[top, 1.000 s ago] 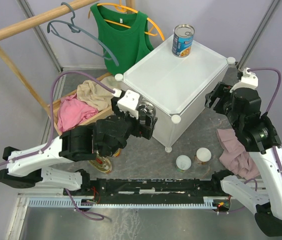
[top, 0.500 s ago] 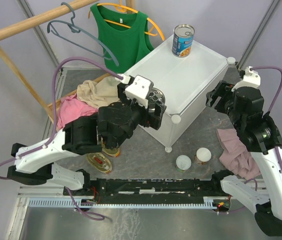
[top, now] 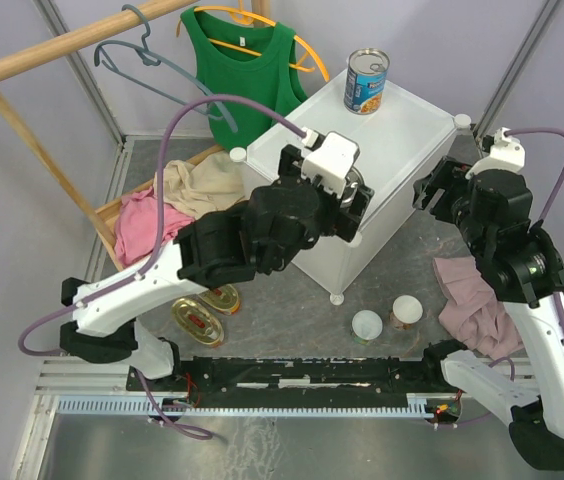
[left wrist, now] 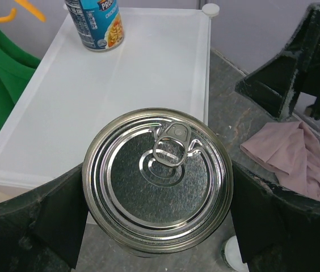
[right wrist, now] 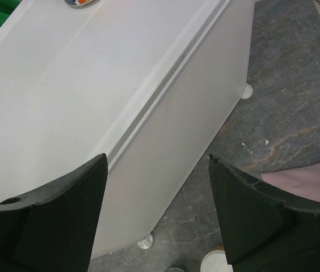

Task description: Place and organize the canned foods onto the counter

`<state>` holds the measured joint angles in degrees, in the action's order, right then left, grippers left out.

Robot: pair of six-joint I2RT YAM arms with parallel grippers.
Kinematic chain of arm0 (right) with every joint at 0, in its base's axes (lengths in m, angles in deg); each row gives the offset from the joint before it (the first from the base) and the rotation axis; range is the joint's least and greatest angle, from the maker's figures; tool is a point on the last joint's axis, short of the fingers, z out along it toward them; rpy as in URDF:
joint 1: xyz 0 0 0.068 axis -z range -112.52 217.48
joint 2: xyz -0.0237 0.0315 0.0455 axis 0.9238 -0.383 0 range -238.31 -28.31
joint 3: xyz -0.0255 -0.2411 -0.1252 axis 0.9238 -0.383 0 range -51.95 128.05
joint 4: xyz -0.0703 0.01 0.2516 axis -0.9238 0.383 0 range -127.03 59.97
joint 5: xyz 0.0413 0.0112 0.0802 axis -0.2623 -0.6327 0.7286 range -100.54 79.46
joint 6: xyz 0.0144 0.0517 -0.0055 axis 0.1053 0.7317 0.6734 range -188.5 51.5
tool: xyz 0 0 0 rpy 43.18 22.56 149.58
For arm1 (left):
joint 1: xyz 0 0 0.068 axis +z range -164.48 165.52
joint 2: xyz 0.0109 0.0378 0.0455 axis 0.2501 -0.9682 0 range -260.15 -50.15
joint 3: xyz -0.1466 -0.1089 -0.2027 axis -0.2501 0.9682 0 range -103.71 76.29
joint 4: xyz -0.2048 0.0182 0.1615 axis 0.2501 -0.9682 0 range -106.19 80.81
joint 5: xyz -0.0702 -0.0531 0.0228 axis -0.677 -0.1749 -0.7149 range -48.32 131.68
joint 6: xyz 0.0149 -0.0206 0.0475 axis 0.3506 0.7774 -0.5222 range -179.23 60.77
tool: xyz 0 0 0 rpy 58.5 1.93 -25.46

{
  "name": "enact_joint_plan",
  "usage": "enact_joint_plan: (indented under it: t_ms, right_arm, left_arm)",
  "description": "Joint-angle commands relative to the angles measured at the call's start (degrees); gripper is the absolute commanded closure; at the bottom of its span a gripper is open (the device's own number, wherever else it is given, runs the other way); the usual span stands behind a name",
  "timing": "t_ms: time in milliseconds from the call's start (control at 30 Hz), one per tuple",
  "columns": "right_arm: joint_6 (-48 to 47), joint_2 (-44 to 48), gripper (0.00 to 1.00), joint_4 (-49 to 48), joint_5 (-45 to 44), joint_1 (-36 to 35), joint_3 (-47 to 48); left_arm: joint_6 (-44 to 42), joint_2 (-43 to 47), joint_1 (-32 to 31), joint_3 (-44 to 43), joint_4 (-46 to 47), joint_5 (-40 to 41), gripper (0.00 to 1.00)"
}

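Note:
My left gripper (top: 349, 193) is shut on a tall steel can (left wrist: 157, 178), its ring-pull lid facing the wrist camera, and holds it above the near part of the white counter (top: 392, 140). A second tall can (top: 367, 82) with a blue label stands upright at the counter's far corner. On the floor in front of the counter are two small white-lidded cans (top: 367, 324) (top: 407, 309). Two flat gold tins (top: 194, 320) (top: 224, 298) lie under my left arm. My right gripper (right wrist: 157, 209) hangs open and empty beside the counter's right side.
A wooden tray (top: 110, 213) of clothes sits left of the counter. Behind it a green top (top: 242, 70) and a grey hanger (top: 152, 60) hang from a wooden rail. A pink cloth (top: 472, 300) lies on the floor under my right arm.
My left arm has risen and swung right, carrying the steel can from already high up by the counter's front to above its top. The right arm has barely moved.

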<state>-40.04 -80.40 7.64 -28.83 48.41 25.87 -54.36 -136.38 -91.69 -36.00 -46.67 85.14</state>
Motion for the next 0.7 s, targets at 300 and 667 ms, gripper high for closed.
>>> enact_joint_plan:
  t_ms: [300,667]
  right_arm:
    - [-0.76,-1.81,0.20,-2.91,-1.39,-0.27,3.32]
    - [-3.24,-3.41,0.18,-3.73,-1.67,-0.27,5.14]
  left_arm:
    - [2.62,-7.39,14.91,-12.98,10.33,-18.95,0.97]
    - [10.31,-15.46,22.74,-20.14,13.00,-34.08,0.97]
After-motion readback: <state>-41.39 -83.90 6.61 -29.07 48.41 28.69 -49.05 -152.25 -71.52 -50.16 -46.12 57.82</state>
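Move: Ahead of the left hand, which already grips a can just about over the counter's nearest corner, the middle of the counter top lies some 17 cm farther out, 5 cm to the right and 10 cm below. The can already standing there is about 30 cm ahead, 7 cm right and 5 cm lower; the corner knob is roughly 2 cm back, 1 cm right and 10 cm down. From the idle right hand, the counter's middle is about 10 cm ahead, 14 cm left, 6 cm below. Carrying its can in over the counter top, the left hand goes forward about 11 cm towards the standing can, veering about 5 cm to the right, mostly in the later part, and sinking slightly, some 2 cm. The fingers keep their hold while the wrist turns a little clockwise and tips down, some 5 degrees each. ##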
